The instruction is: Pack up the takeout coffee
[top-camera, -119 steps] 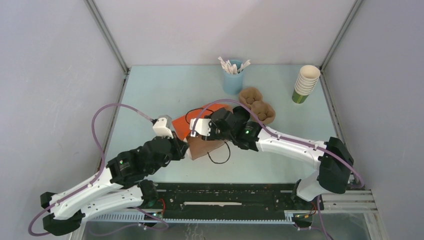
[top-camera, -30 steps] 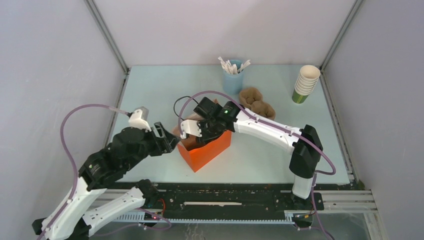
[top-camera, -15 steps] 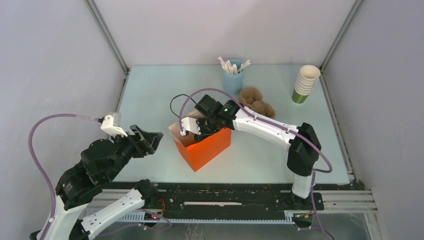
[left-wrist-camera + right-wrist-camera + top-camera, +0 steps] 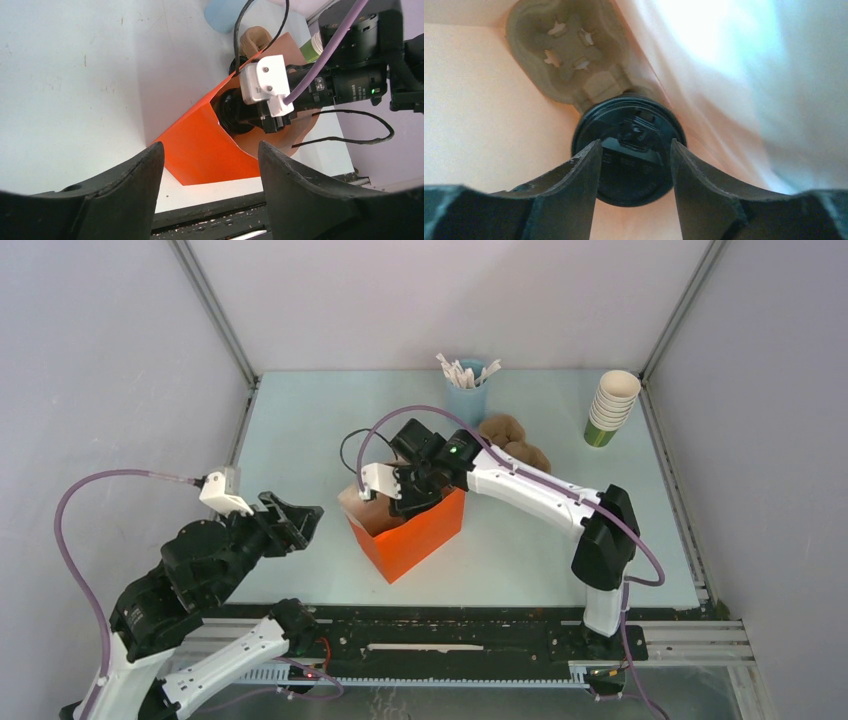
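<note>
An orange paper bag (image 4: 412, 536) stands upright at the table's middle. My right gripper (image 4: 402, 498) reaches down into its open mouth. In the right wrist view the takeout coffee (image 4: 634, 165) shows only its round black lid, seated in a brown pulp carrier (image 4: 569, 55) at the bag's bottom. My right gripper (image 4: 635, 143) hovers over that lid, open, its fingers narrower apart than the lid. My left gripper (image 4: 300, 520) stands open and empty to the left of the bag. In the left wrist view the bag (image 4: 200, 150) lies beyond my left gripper (image 4: 210, 145).
A blue cup of stir sticks (image 4: 466, 390) stands at the back. Brown pulp carriers (image 4: 518, 445) lie behind the right arm. A stack of lidless cups (image 4: 610, 405) is at the back right. The bag's black cord handle loops at its back left. A metal rail (image 4: 450, 640) runs along the near edge.
The bag, lying tilted earlier, now stands upright. My left arm has drawn back leftward, away from the bag. My right gripper's jaws have widened above the lid.
</note>
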Controlling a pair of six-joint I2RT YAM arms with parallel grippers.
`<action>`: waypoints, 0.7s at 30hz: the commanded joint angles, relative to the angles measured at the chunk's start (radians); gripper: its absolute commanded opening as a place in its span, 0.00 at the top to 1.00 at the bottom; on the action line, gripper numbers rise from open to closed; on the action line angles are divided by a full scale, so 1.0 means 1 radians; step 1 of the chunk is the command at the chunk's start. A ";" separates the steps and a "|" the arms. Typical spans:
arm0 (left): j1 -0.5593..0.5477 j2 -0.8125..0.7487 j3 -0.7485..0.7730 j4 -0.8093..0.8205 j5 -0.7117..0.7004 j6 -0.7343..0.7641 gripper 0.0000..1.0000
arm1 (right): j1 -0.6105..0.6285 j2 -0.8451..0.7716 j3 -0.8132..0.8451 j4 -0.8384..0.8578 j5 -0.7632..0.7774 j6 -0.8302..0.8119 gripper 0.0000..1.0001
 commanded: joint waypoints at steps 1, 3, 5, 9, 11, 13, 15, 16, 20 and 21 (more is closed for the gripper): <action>0.004 -0.016 0.008 0.016 -0.010 0.007 0.27 | -0.002 -0.016 0.071 -0.055 0.047 0.033 0.36; 0.004 -0.022 0.001 0.017 -0.013 0.004 0.27 | 0.003 -0.035 0.083 -0.048 0.045 0.041 0.34; 0.004 -0.019 -0.004 0.018 -0.010 0.003 0.27 | 0.009 -0.052 0.097 -0.047 0.063 0.049 0.32; 0.004 -0.010 -0.014 0.029 0.003 0.003 0.27 | 0.013 -0.083 0.109 -0.052 0.089 0.048 0.29; 0.004 -0.007 -0.018 0.036 0.006 0.003 0.27 | 0.014 -0.101 0.112 -0.048 0.100 0.055 0.28; 0.004 -0.003 -0.019 0.037 0.006 0.004 0.27 | 0.014 -0.121 0.117 -0.038 0.113 0.068 0.27; 0.005 -0.004 -0.022 0.037 0.005 0.003 0.27 | 0.015 -0.143 0.125 -0.022 0.127 0.087 0.25; 0.005 -0.005 -0.023 0.039 0.004 0.002 0.27 | 0.014 -0.158 0.127 -0.010 0.136 0.098 0.24; 0.004 -0.002 -0.029 0.043 0.007 -0.001 0.27 | 0.014 -0.216 0.134 0.031 0.170 0.136 0.18; 0.004 0.000 -0.030 0.044 0.009 -0.002 0.27 | 0.015 -0.226 0.140 0.031 0.178 0.141 0.17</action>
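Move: The lidded coffee cup is right under my right fingertips inside the paper bag, its middle about 5 cm below and 1 cm left. The cup holder's empty well is some 5 cm back, 6 cm left and 9 cm below; the loose black lid outside lies roughly 10 cm ahead, 13 cm right and 12 cm below. From my left hand, the cup is about 10 cm ahead, 18 cm right and 18 cm lower. I back my right hand off the cup lid and straight up towards the bag's mouth, slowly at first, then faster, about 9 cm in all. My already part-open fingers spread wider as I go, and the wrist turns some 15 degrees, swinging a little clockwise. ##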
